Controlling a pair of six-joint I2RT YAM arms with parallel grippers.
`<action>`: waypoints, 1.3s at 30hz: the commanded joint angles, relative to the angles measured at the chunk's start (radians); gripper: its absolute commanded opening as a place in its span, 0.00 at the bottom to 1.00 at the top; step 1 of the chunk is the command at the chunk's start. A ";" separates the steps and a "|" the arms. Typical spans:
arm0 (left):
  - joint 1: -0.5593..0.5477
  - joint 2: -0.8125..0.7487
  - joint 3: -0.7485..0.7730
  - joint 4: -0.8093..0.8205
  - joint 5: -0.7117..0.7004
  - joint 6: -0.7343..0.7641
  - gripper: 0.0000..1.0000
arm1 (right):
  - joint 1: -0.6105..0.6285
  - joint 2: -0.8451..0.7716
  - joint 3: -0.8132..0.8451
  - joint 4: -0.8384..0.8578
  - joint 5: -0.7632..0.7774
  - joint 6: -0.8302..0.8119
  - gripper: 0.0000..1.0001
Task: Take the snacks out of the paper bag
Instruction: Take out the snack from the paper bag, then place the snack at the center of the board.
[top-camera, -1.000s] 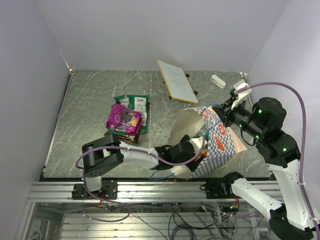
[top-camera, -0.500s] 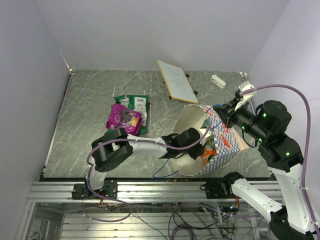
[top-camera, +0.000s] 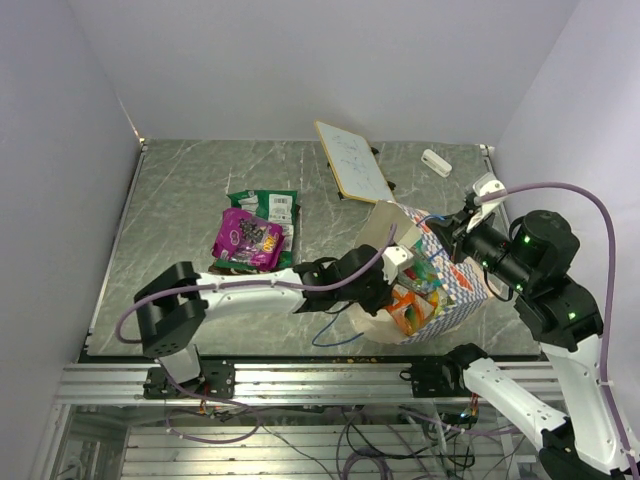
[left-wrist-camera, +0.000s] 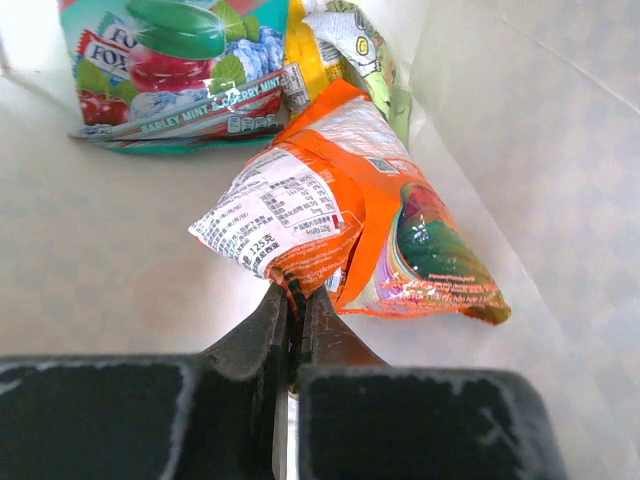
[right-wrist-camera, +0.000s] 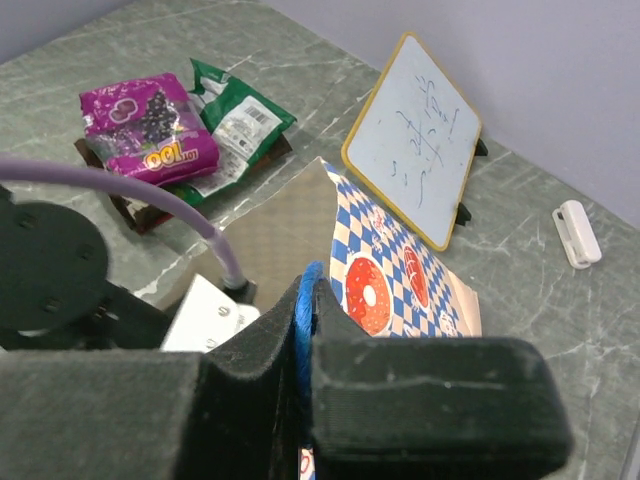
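The paper bag (top-camera: 455, 280), blue-and-white checkered with orange-red donut logos, lies tipped at the table's front right, its cream mouth facing left. My left gripper (top-camera: 392, 278) reaches into the mouth and is shut (left-wrist-camera: 297, 290) on the corner of an orange snack packet (left-wrist-camera: 370, 215). A teal packet (left-wrist-camera: 175, 65) and a yellow-green packet (left-wrist-camera: 350, 45) lie deeper in the bag. My right gripper (top-camera: 458, 235) is shut (right-wrist-camera: 308, 295) on the bag's blue cord handle (right-wrist-camera: 305, 320), holding the bag's upper side up. A magenta packet (top-camera: 248, 238) and a green packet (top-camera: 272, 208) lie on the table to the left.
A white board with a yellow rim (top-camera: 353, 162) stands propped at the back middle. A small white object (top-camera: 436, 162) lies at the back right. A brown packet (top-camera: 238, 268) sits under the magenta one. The bag's other blue cord (top-camera: 335, 338) trails near the front edge.
My left gripper has pushed further right into the bag and closed on the orange packet. The right gripper has shifted with the handle, and the bag's mouth now shows the packets.
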 joint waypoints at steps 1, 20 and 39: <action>-0.019 -0.116 0.013 -0.056 -0.065 -0.029 0.07 | 0.001 -0.007 -0.008 0.014 -0.009 -0.067 0.00; -0.046 -0.532 0.122 -0.356 -0.268 -0.187 0.07 | 0.001 -0.059 -0.044 0.062 0.041 -0.130 0.00; 0.064 -0.573 0.571 -0.689 -0.715 -0.288 0.07 | 0.001 -0.076 -0.022 0.092 0.106 -0.056 0.00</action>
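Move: The left hand, inside the bag's mouth, already grips the orange snack packet; the pile of snacks already out lies about 34 cm to its left, 19 cm ahead and some 9 cm lower. The fruit candy packet, about 5 cm lower, is some 8 cm ahead and 8 cm right; the bag's loose blue handle lies about 10 cm left, 5 cm back and 12 cm below. From the right hand the pile is roughly 36 cm left, 13 cm ahead and 33 cm down. Keeping its pinch on the orange packet's end, the left hand lifts it up out of the bag's mouth, about 35 cm with some 20 cm of travel to the left, gathering speed. The fingers swing up from pointing down and right towards level while the wrist turns counter-clockwise to the front. The right hand stays nearly in place, fingers shut on the bag's other blue handle, tipping slightly upward. ##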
